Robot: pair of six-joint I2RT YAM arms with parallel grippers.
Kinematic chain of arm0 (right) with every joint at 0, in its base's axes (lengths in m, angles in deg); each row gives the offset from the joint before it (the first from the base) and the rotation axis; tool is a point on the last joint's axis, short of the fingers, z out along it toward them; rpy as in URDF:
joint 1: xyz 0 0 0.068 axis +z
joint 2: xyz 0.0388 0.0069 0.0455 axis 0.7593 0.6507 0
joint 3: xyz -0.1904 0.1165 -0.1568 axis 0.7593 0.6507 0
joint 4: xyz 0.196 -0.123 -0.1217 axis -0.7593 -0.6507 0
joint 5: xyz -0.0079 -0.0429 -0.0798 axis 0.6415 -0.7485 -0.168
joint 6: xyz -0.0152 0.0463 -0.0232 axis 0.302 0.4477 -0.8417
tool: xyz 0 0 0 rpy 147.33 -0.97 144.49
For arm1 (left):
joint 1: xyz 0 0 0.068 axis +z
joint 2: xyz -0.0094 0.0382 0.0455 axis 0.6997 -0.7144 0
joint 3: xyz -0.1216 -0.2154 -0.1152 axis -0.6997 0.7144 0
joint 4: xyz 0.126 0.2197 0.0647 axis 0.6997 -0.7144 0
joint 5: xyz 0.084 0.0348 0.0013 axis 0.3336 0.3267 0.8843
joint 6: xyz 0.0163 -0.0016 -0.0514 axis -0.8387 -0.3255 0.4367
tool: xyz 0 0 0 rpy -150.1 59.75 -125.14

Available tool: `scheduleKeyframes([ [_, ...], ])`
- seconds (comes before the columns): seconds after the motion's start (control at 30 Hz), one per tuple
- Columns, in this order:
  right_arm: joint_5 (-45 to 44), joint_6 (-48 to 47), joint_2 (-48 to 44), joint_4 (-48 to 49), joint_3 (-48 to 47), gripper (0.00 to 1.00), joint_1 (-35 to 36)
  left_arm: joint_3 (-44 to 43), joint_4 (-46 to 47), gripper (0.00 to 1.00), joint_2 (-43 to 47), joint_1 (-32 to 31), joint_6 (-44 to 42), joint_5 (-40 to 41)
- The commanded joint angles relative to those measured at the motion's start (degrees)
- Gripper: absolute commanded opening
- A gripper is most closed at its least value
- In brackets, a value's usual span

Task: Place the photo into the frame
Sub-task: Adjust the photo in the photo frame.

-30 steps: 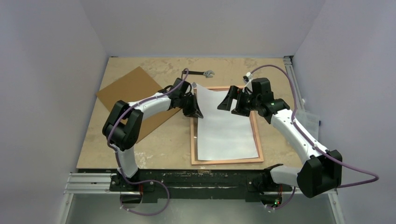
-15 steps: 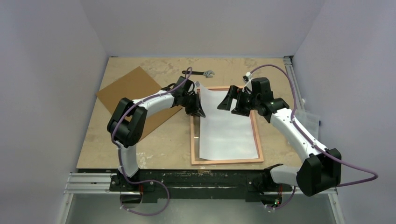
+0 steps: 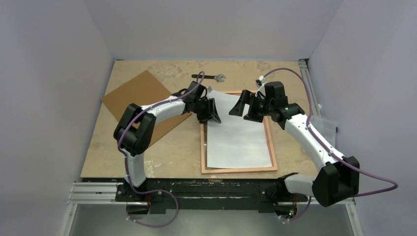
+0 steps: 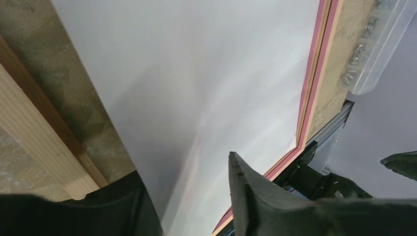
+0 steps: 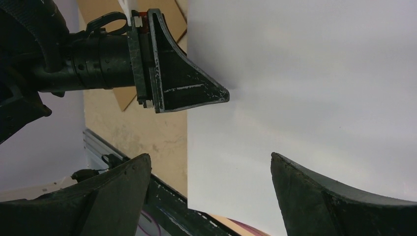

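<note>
The photo [image 3: 238,137] lies white back up inside the pink-edged frame [image 3: 269,142] on the table. In the left wrist view the photo [image 4: 196,73] fills most of the picture, with the frame's pink rail [image 4: 314,83] beyond it. My left gripper [image 3: 213,118] is at the photo's upper left edge, open, and that edge runs loose between its parted fingers [image 4: 246,196]. My right gripper [image 3: 239,115] hovers wide open over the photo's upper part [image 5: 319,73], holding nothing. From the right wrist, the left gripper's finger [image 5: 196,93] shows at the sheet's edge.
A plain brown board [image 3: 142,98] lies at the back left, partly under the left arm. A black wrench [image 3: 209,76] lies behind the frame. A clear plastic box of screws sits off the table's right edge. A metal rail [image 3: 196,189] runs along the front.
My left gripper has opened off the photo's left edge after carrying it slightly right. The raised corner has settled flatter into the frame. The right arm has not moved.
</note>
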Motion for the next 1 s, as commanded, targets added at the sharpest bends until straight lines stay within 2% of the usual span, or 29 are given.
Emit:
scheduleKeyframes([
  [0.0, 0.4, -1.2, -0.2, 0.5, -2.1, 0.91, -0.3, -1.1, -2.9, 0.53, 4.6, -0.9, -1.1, 4.1],
  [0.1, 0.4, -1.2, -0.6, 0.5, -1.9, 0.91, -0.3, -2.6, -8.1, 0.72, 6.9, -1.6, -3.0, 9.2],
  [0.27, 0.1, -1.4, -0.8, 0.4, -1.7, 0.91, -0.3, -5.8, -17.0, 0.86, 10.2, -3.4, -5.4, 18.3],
  [0.6, 0.0, -2.5, -0.8, -0.1, -1.3, 0.91, -0.3, -4.3, -23.2, 0.89, 17.0, -3.9, -6.6, 29.7],
  [0.8, -0.3, -2.5, -0.1, -0.3, -0.6, 0.91, -0.2, -0.7, -23.3, 0.89, 18.8, -3.8, -6.4, 32.7],
  [0.97, 0.6, -1.7, 1.9, 1.2, 0.3, 0.91, 0.2, 4.7, -21.1, 0.90, 17.9, -2.0, -4.8, 31.6],
])
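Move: The photo's left edge is between the left fingers, already parting. Its middle lies about 11 cm right of this hand, 4 cm back and 3 cm below. The frame under it is centred about 11 cm right, 5 cm back and 5 cm down. The brown board's middle is some 27 cm left and 5 cm ahead, the wrench 19 cm straight ahead. From the right hand the photo's middle lies 6 cm back, neither left nor right, about 14 cm below. Spread the left fingers on to wide open so the photo's left edge comes free over the frame, and take the gripper left about 9 cm, past the frame's left side. Rise some 7 cm on the way, then sink about 2 cm at the end, swinging the fingers nearly 30 degrees from slanting right to pointing almost straight down. ##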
